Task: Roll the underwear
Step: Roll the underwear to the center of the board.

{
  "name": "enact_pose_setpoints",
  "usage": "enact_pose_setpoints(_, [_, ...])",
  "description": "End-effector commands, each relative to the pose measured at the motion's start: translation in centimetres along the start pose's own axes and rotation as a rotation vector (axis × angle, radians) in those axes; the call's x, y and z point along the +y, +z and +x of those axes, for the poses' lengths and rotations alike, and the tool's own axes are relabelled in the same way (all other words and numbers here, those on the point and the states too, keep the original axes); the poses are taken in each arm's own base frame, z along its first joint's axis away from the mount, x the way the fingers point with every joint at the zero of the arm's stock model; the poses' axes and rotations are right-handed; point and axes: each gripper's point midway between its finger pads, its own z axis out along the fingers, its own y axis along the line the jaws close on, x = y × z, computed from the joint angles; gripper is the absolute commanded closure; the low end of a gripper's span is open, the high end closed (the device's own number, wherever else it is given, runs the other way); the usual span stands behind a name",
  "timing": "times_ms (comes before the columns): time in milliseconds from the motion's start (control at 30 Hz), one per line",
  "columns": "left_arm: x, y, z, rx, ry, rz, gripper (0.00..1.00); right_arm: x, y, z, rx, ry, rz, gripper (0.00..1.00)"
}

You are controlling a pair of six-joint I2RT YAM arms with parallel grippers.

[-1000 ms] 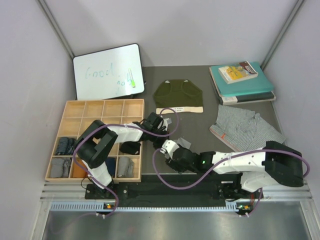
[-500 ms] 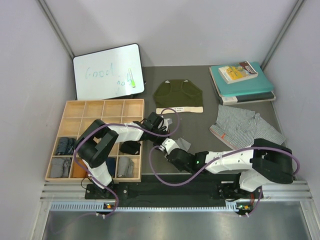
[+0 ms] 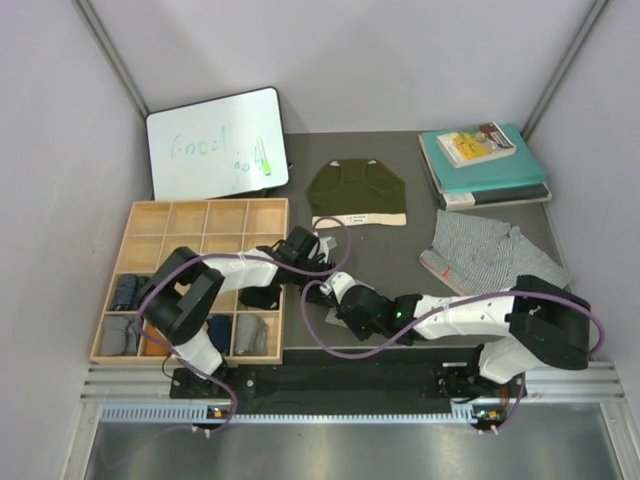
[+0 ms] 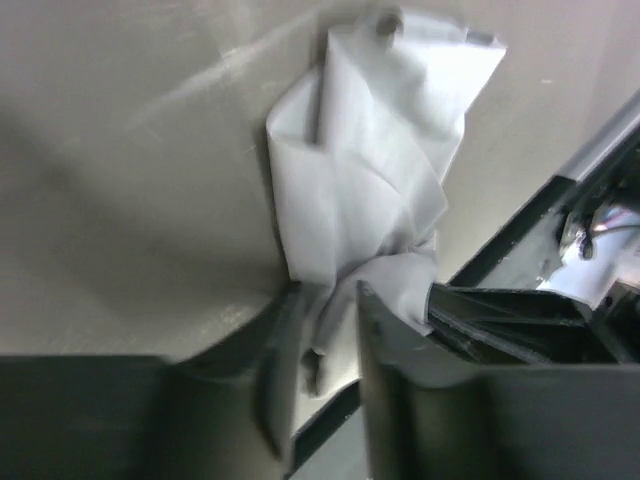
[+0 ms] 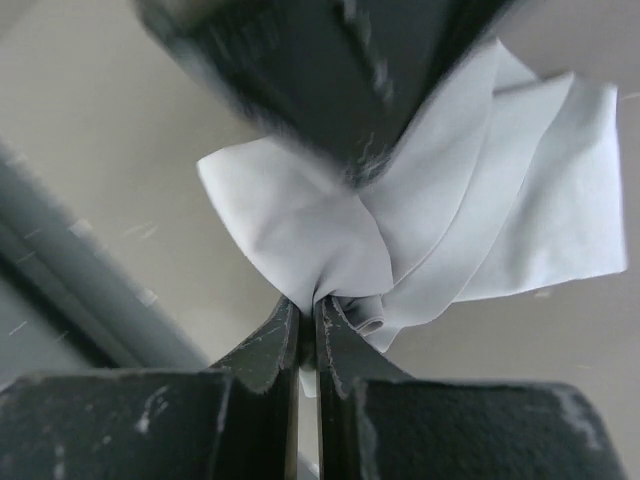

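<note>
The light grey underwear (image 4: 370, 170) lies bunched on the dark mat between my two grippers. My right gripper (image 5: 308, 320) is shut on a pinched fold of it (image 5: 330, 250). My left gripper (image 4: 325, 340) stands open, its jaws parted with a loose end of the grey cloth hanging between them. In the top view the two grippers meet near the mat's front left, left (image 3: 318, 258) and right (image 3: 338, 288), and they hide the grey cloth. The olive green underwear (image 3: 356, 192) lies flat at the back. The grey-and-white patterned underwear (image 3: 490, 255) lies crumpled at the right.
A wooden compartment tray (image 3: 190, 225) with rolled garments in its near cells sits left of the mat. A whiteboard (image 3: 215, 142) leans at the back left. Teal books (image 3: 485, 165) are stacked at the back right. Purple cables loop over both arms.
My right gripper shut on the grey cloth. The left gripper's jaws parted, loosening their hold on it.
</note>
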Motion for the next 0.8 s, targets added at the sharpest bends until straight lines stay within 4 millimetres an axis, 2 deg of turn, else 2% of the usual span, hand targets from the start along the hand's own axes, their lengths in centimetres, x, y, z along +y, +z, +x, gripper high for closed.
enact_pose_setpoints(0, [0.3, -2.6, -1.8, -0.134, 0.015, -0.041, 0.57, 3.0, -2.1, 2.3, 0.098, 0.125, -0.292, 1.00])
enact_pose_setpoints(67, [0.9, -3.1, -1.9, -0.164, 0.012, -0.072, 0.54, 2.5, -2.2, 1.6, 0.079, 0.172, -0.326, 1.00])
enact_pose_setpoints(167, [0.7, -4.1, -2.5, -0.216, 0.037, -0.076, 0.54, 2.9, -2.5, 1.3, 0.100, 0.201, -0.407, 1.00])
enact_pose_setpoints(200, [-0.2, -4.7, -3.2, -0.256, 0.080, -0.042, 0.54, 2.8, -2.5, 1.3, 0.118, 0.222, -0.438, 1.00])
enact_pose_setpoints(267, [-0.9, -5.0, -3.3, -0.283, 0.122, 0.000, 0.54, 2.7, -2.5, 0.8, 0.119, 0.243, -0.470, 1.00])
enact_pose_setpoints(300, [-2.5, -5.5, -3.6, -0.302, 0.180, 0.068, 0.54, 2.5, -2.7, 0.5, 0.127, 0.265, -0.499, 1.00])
enact_pose_setpoints(433, [-4.9, -5.8, -3.1, -0.330, 0.299, 0.217, 0.54, 1.8, -3.2, -0.6, 0.135, 0.329, -0.562, 1.00])
enact_pose_setpoints(500, [-5.7, -5.7, -2.8, -0.335, 0.330, 0.267, 0.52, 1.6, -3.5, -1.4, 0.136, 0.360, -0.608, 1.00])
enact_pose_setpoints(533, [-6.3, -5.7, -2.5, -0.342, 0.356, 0.309, 0.51, 0.8, -3.5, -1.6, 0.137, 0.390, -0.611, 1.00])
enact_pose_setpoints(633, [-6.6, -5.3, -1.9, -0.336, 0.368, 0.359, 0.45, 0.5, -3.5, -2.0, 0.171, 0.427, -0.660, 1.00])
enact_pose_setpoints(667, [-7.3, -5.6, -2.2, -0.358, 0.393, 0.397, 0.44, 0.0, -3.5, -2.6, 0.165, 0.439, -0.664, 1.00])
enact_pose_setpoints(767, [-7.7, -5.1, -1.7, -0.342, 0.393, 0.450, 0.42, -0.5, -2.9, -2.6, 0.194, 0.468, -0.696, 1.00])
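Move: The grey underwear lies bunched under both hands: its middle is about 4 cm to the left hand's right, 2 cm back and 1 cm below. The right hand already pinches its near corner, the middle some 3 cm ahead, a centimetre left and a centimetre lower. From the left hand, the black roll in the box sits about 15 cm left and level, and the olive underwear some 22 cm ahead and 6 cm right. Up and off the grey underwear goes the left hand, fingers opening wider, rising about 6 cm after a small swing forward-left and back, its fingers tilting flatter towards the right. The right hand keeps its corner pinched, draws it back some 2 cm, then goes forward again as it lifts about 2 cm, its fingertips swinging back and left by roughly 40 degrees. ##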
